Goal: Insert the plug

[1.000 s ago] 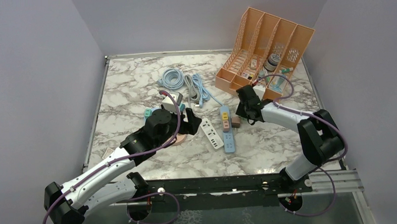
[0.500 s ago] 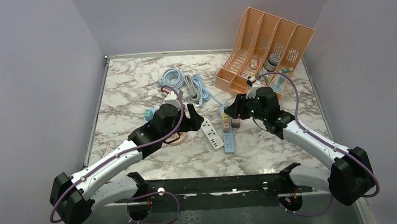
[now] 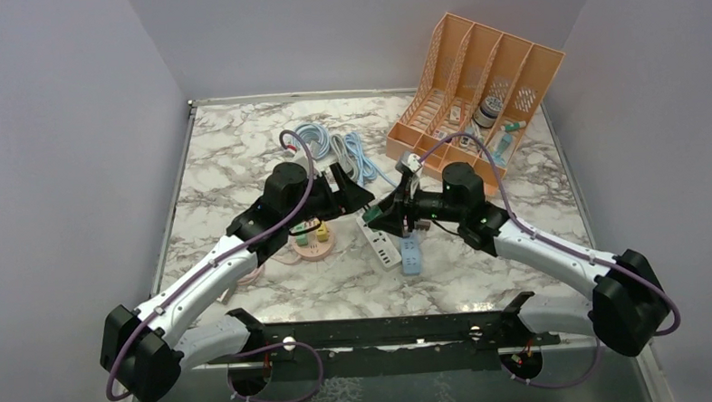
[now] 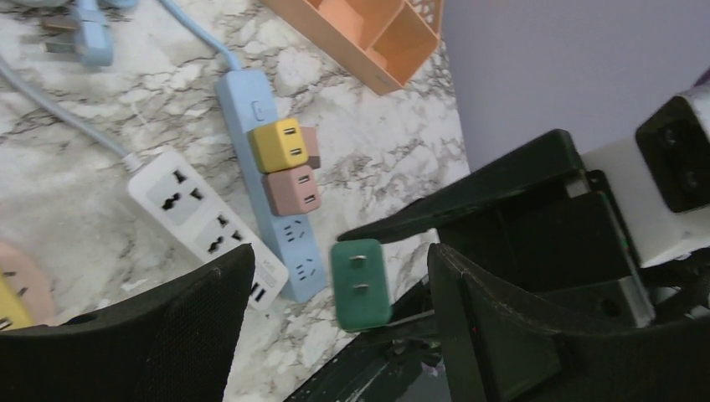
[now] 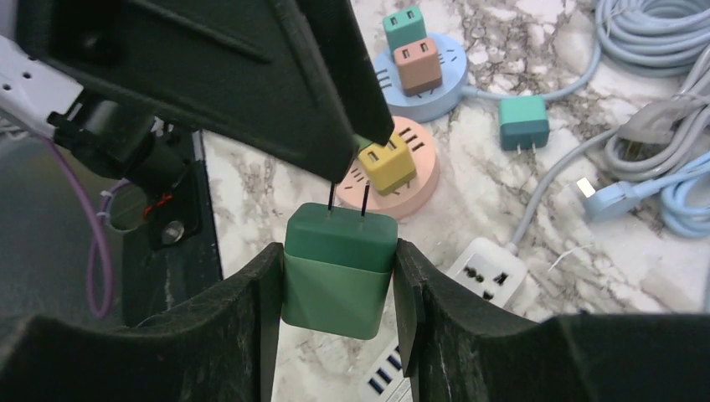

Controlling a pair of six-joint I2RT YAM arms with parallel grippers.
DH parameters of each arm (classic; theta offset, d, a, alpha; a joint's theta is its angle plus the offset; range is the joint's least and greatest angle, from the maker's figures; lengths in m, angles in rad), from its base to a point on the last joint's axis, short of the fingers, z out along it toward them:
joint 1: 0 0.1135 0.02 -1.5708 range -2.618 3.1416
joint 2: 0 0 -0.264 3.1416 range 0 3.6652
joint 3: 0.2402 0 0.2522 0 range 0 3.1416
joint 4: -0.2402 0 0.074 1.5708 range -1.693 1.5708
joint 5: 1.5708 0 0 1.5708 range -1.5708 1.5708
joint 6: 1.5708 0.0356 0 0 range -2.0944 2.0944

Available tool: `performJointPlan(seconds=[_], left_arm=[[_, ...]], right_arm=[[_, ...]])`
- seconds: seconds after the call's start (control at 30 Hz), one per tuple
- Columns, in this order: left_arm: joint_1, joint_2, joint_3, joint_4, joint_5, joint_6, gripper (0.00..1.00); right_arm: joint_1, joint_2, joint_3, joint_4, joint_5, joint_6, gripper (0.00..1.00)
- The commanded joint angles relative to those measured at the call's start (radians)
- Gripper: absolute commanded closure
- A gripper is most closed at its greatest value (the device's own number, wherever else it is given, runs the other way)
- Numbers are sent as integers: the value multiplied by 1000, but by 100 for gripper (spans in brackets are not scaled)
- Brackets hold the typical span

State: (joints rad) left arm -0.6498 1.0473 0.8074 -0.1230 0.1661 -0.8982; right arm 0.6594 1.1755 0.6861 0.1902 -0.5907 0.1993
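A dark green plug with two thin prongs is pinched between the fingers of my right gripper, which is shut on it above the table. In the left wrist view the same plug shows its pronged face between the spread fingers of my open left gripper, touching neither. From above, the left gripper and the right gripper meet nose to nose over the white power strip. A blue power strip carries a yellow adapter and a pink adapter.
A pink round socket with a yellow adapter stands beside a blue round socket holding two adapters. A teal plug lies loose. Coiled cables lie at the back, with an orange file organizer at the back right.
My right gripper has swung left from near the organizer to the middle, carrying the green plug. My left gripper has moved away from me and rightwards to face it.
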Motion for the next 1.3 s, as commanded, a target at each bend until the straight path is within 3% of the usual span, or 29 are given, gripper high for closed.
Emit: performJointPlan(seconds=[0.0,0.27,0.37,0.7,0.77,0.87,1.0,1.27], left_arm=[[7,37,53,48,190,-36,22],[19,50,-23,54,247,-58,27],[26,66,-46,63,258,-65,37],[35,109,-79,216,341,-143,87],[35,105,-80,226,348,-142,93],[36,79,-84,223,328,-124,95],[42,32,-93,222,282,-89,95],[47,-74,-145,331,240,-99,95]], right_arm=[[9,58,36,116,-73,-132,81],[9,96,31,180,-98,-146,79],[9,97,22,200,-99,-140,79],[9,117,47,167,-104,-76,78],[9,112,43,166,-84,-50,70],[9,82,31,166,-89,-2,48],[9,-22,-6,146,-24,105,33],[9,-223,-104,121,206,541,28]])
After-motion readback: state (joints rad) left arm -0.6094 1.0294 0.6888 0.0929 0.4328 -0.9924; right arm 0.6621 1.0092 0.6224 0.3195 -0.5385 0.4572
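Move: The green plug is still in the right fingers, its middle about 1 cm to that hand's left, level and at the same height; the left gripper is some 3 cm ahead, 5 cm left and 2 cm above the right hand. From the open left hand the green plug lies about 3 cm back, 4 cm right and 2 cm below. On the table some 20 cm below the left hand are the white power strip, 4 cm right and level, the blue power strip, 12 cm right and 1 cm ahead, and the round pink power strip, 12 cm left and 1 cm back. While the right hand brings the green plug about 2 cm left and then holds it nearly still above the white power strip, the open left hand shifts right and back onto it, sinks some 3 cm, tips down and turns clockwise roughly 10 degrees, and closes to pinch the plug by its sides. The right fingers then open and let go, that hand backing off upward by about 6 cm and a little right and back as its wrist rolls, while the left keeps its pinch and lifts some 3 cm. ##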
